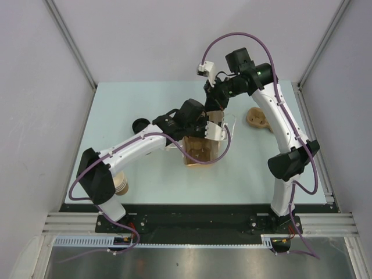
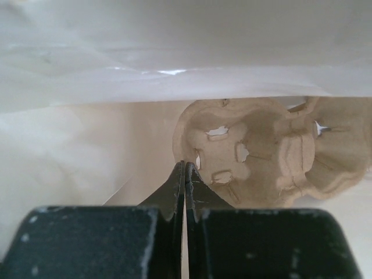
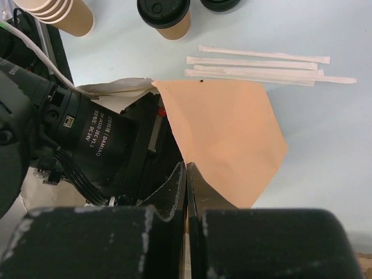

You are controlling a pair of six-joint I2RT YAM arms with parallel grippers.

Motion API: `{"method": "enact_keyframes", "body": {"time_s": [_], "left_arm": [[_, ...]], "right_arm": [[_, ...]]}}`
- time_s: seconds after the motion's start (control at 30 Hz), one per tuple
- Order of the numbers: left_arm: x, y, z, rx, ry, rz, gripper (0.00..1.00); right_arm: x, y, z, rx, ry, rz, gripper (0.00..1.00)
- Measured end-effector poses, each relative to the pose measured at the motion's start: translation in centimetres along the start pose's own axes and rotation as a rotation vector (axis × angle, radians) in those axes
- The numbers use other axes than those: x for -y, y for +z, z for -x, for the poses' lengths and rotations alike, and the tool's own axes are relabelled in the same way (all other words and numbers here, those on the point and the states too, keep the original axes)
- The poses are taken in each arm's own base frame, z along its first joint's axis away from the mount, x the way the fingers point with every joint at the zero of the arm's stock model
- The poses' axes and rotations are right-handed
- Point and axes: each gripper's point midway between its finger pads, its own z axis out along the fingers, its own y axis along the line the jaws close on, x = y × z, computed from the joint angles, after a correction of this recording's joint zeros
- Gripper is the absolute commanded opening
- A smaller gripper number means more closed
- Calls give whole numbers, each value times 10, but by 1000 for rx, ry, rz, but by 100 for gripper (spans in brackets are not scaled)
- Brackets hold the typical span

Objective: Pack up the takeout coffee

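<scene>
The takeout coffee (image 3: 164, 14), a tan paper cup with a black lid, stands on the table beyond the brown paper bag (image 3: 226, 133) in the right wrist view. My right gripper (image 3: 186, 165) is shut on the bag's top edge, at the bag's far side (image 1: 210, 110). My left gripper (image 2: 185, 165) is shut and points down into the bag's mouth (image 1: 204, 129). Below it a pulp cup carrier (image 2: 256, 151) lies on the bag's floor. Whether the left fingers pinch the bag's pale wall (image 2: 174, 52) does not show.
A stack of lidless cups (image 3: 58, 11) and a spare black lid (image 3: 220, 4) flank the coffee. Wrapped straws (image 3: 261, 65) lie beside the bag. A second pulp carrier (image 1: 257, 119) sits at the right. A round black top (image 1: 140, 124) shows by the left arm.
</scene>
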Motion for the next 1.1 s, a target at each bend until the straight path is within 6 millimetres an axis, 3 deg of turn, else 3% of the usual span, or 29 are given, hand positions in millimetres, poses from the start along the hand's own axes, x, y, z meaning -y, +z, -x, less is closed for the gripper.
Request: {"method": "enact_keyframes", "body": {"time_s": [0.2,0.47,0.6,0.77,0.9,1.1], "left_arm": [[17,-5,4,32,22,-83,0],[17,-10,5,30,25,-102,25],[5,-23,16,56,-1,-76,35],[-28,-66,47,158,-38,5,40],[-46,-113,72,269,-42,59,43],[-40,-173,101,452,-28,58,48]], "right_arm": [[-10,-7,1,4,-1,13,0],[-17,-13,5,18,-7,22,0],[-17,-14,2,17,8,29,0],[-14,-18,2,31,37,33,0],[-13,-23,-1,32,83,34,0],[-13,-22,-4,25,146,35,0]]}}
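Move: The left fingers are shut inside the tilted paper bag, near the far end of the cup carrier, whose middle lies about 8 cm back, 2 cm to their left and 8 cm below. The bag rim pinched by the right gripper is some 10 cm above the left fingers, 2 cm to their right and 1 cm ahead; the lidded cup stands roughly 25 cm left and 3 cm back. From the right hand, the carrier is about 8 cm back and 18 cm down. Ease the shut left fingers back about 2 cm inside the bag, then open them roughly halfway and lift them up out of the mouth, some 18 cm, drawing farther back towards the robot and tipping the wrist about 25 degrees on the way. Keep the right gripper pinched on the bag rim, bringing it a couple of centimetres back and to the right and slightly up. ##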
